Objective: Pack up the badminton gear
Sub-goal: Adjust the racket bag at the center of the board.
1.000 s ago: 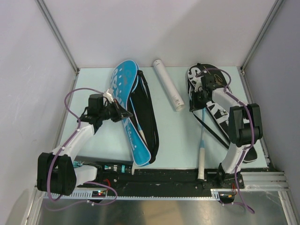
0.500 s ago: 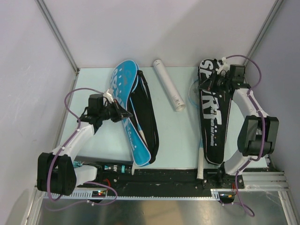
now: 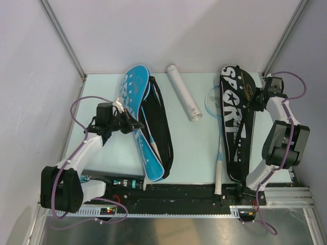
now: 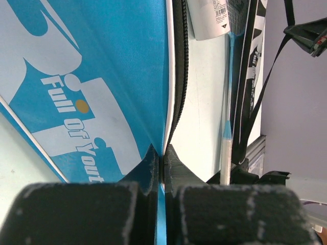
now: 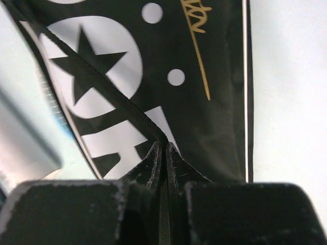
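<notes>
A blue "SPORT" cover [image 3: 137, 109] lies slantwise at the left, its black underside [image 3: 162, 130] spread open beside it. My left gripper [image 3: 134, 124] [image 4: 163, 161] is shut on the blue cover's [image 4: 102, 76] edge. At the right lies a black "SPORT" cover [image 3: 236, 122]. My right gripper [image 3: 257, 99] [image 5: 164, 148] is shut on the strap of this black cover [image 5: 153, 76]. A racket's light-blue head [image 3: 210, 100] pokes out from under its left side, with the white handle [image 3: 218, 178] toward the near edge. A white shuttle tube [image 3: 184, 93] rests between the covers.
Grey walls with metal posts close in the pale table [image 3: 196, 148] on three sides. A black rail [image 3: 179, 191] carrying both arm bases runs along the near edge. The right arm's elbow [image 3: 283, 145] stands close to the right wall.
My right gripper has swung right toward the wall, pulling the black cover out flat. The racket head now shows at its left. The left arm has not moved.
</notes>
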`<state>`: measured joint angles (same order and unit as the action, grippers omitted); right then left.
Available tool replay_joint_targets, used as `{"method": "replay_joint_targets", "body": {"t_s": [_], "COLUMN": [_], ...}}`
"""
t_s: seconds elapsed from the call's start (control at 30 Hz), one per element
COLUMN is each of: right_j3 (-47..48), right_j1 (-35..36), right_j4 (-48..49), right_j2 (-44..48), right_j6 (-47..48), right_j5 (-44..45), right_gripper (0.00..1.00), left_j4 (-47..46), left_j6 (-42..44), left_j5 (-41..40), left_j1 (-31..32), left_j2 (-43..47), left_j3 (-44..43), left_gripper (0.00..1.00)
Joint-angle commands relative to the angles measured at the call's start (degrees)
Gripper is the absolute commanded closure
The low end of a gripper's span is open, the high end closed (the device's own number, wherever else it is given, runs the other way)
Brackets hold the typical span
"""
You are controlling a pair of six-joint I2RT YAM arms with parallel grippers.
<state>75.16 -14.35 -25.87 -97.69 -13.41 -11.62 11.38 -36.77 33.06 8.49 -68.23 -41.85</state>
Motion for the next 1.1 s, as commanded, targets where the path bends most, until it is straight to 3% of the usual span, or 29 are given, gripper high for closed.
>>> {"method": "replay_joint_targets", "body": {"t_s": [0.0, 0.23, 0.4, 0.57, 0.77, 1.07], "right_j3": [5.0, 14.6, 16.3, 6.4, -4.0, -11.8], "right_j1": [-0.6, -0.7, 3.4, 10.2, 18.3, 21.7], "right_j4": [-5.4, -11.8, -17.8, -18.8, -15.6, -7.2], "right_j2": [-3.5, -9.2, -5.1, 3.9, 10.8, 5.6], "right_j6": [1.9, 0.9, 0.5, -2.7, -6.1, -7.8], "right_j5": [15.8, 28.0, 21.6, 15.8, 14.1, 10.3], "right_gripper": [0.92, 0.74, 0.50, 0.41, 0.36, 0.40], "left_j4": [-1.1, -0.9, -0.9, -0.9, -1.0, -0.9], "left_j6": [2.0, 2.2, 2.0, 1.8, 1.7, 1.8], "left_j5": [-0.5, -0.6, -0.2, 0.3, 0.7, 0.9], "left_j1": [-0.6, -0.6, -0.6, -0.5, -0.6, -0.6], "left_j2": [1.7, 2.1, 2.6, 3.7, 3.9, 3.3], "left_j3": [-1.8, -1.8, -1.7, -1.4, -1.5, -1.5], "left_gripper": [1.00, 1.00, 1.00, 1.00, 1.00, 1.00]}}
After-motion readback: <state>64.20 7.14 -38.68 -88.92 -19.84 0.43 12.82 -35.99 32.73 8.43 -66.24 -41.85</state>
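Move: The right hand still pinches the strap of the black racket bag, whose middle lies about 5 cm to its left, about level with it fore and aft, and some 12 cm below. The loose racket's middle is some 12 cm left and 9 cm back, and the white tube some 32 cm left and 17 cm farther out. From the left hand, the black bag lies about 50 cm right and 8 cm ahead, roughly 13 cm below. The right hand carries the black bag's strap about 7 cm to the right and a little down, its fingers opening on the way and letting go of the strap. Wide open, it then swings back leftward some 19 cm and about 9 cm back towards the base, rising a few centimetres before sinking to hover over the loose racket's shaft beside the bag, while the left hand stays in place and keeps its pinch on the blue bag's edge. ##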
